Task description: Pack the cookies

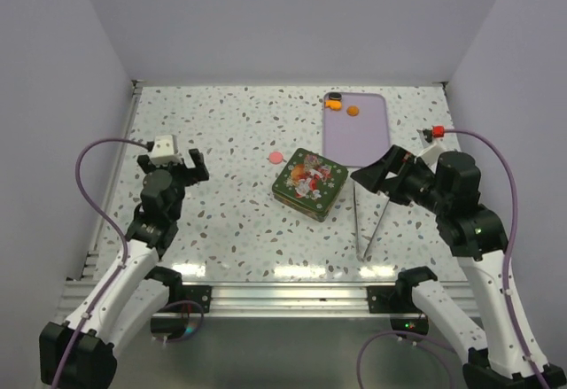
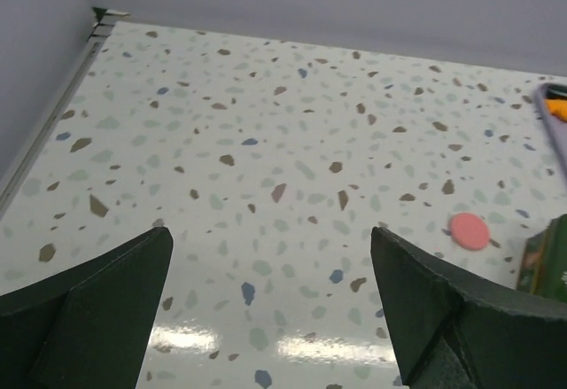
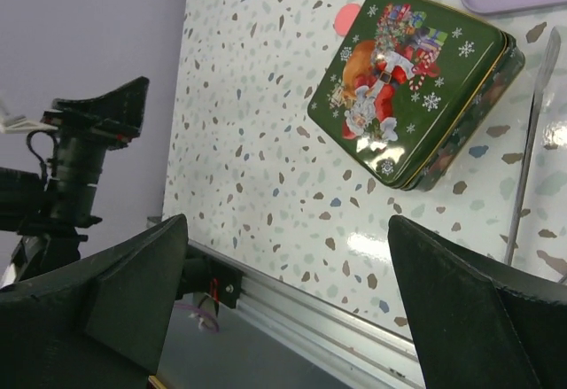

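A pink cookie [image 1: 276, 157] lies flat on the speckled table just left of a closed green tin [image 1: 307, 182] with a Christmas picture on its lid. Two orange cookies [image 1: 353, 111] and a dark one [image 1: 334, 97] sit at the far end of a purple tray [image 1: 356, 132]. My left gripper [image 1: 174, 167] hovers open and empty well left of the tin. In its wrist view the left gripper [image 2: 270, 256] faces bare table, with the pink cookie [image 2: 469, 230] off to the right. Just right of the tin is my right gripper [image 1: 381, 172], open and empty; the right gripper [image 3: 285, 229] looks back at the tin [image 3: 412, 83].
Metal tongs [image 1: 359, 221] lie on the table below the right gripper, also visible as tongs [image 3: 530, 145] in the right wrist view. An aluminium rail [image 1: 275, 296] runs along the near table edge. Purple walls enclose the left, back and right sides.
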{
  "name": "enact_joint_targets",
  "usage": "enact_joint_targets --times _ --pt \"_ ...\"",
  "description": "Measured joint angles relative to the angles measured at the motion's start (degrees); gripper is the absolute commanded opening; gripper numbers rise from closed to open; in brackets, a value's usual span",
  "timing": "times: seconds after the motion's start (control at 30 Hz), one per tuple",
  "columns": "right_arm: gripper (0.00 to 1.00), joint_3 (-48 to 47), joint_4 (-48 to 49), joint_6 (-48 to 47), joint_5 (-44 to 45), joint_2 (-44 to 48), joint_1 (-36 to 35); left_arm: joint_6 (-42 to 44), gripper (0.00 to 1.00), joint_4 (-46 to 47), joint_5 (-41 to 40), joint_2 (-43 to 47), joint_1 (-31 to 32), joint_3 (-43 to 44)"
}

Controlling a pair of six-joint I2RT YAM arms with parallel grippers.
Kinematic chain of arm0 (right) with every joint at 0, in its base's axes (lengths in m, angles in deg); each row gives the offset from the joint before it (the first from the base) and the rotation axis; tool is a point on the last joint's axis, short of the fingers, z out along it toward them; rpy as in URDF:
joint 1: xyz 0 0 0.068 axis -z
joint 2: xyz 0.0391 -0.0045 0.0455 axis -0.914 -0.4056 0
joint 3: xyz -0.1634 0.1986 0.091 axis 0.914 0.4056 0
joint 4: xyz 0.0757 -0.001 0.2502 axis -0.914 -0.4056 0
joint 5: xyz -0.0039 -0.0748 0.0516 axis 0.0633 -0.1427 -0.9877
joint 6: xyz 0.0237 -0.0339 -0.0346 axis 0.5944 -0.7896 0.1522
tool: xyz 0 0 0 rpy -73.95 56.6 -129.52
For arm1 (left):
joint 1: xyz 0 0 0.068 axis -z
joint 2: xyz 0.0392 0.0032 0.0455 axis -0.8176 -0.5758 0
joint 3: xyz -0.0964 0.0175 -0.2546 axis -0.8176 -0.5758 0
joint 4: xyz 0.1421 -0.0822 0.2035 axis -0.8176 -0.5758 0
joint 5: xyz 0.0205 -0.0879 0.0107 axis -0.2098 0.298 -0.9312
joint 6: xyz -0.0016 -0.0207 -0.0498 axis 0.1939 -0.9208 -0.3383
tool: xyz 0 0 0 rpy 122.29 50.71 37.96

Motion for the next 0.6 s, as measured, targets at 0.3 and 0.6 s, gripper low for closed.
enact_joint_targets --times 0.3,0.6 --pt "0.99 -0.72 0.57 -0.90 -4.48 2.51 -0.02 1.01 1.00 5.55 -8.90 -4.00 -1.31 -11.82" --pt "0.99 -3.65 -1.81 -4.61 -6.47 2.38 0.00 2.56 1.00 23.54 -5.73 -14.99 -6.51 -18.80"
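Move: Ahead and to the left of the right hand, the closed cookie tin lies about 12 cm out, 8 cm left and some 27 cm below. The pink disc is about 9 cm beyond the tin and 11 cm left of it; the tongs lie about 9 cm right of the right hand and 2 cm ahead, at table height. From the left hand the tin lies level in reach, roughly 35 cm right and 20 cm below. Sinking over the bare left part of the table, the empty left hand goes down about 14 cm while drifting some 5 cm left, tipping down and turning about 10 degrees counter-clockwise. The right hand eases up and back about 3 cm, away from the tin, turning slightly counter-clockwise. Both keep their fingers wide open and touch nothing. ##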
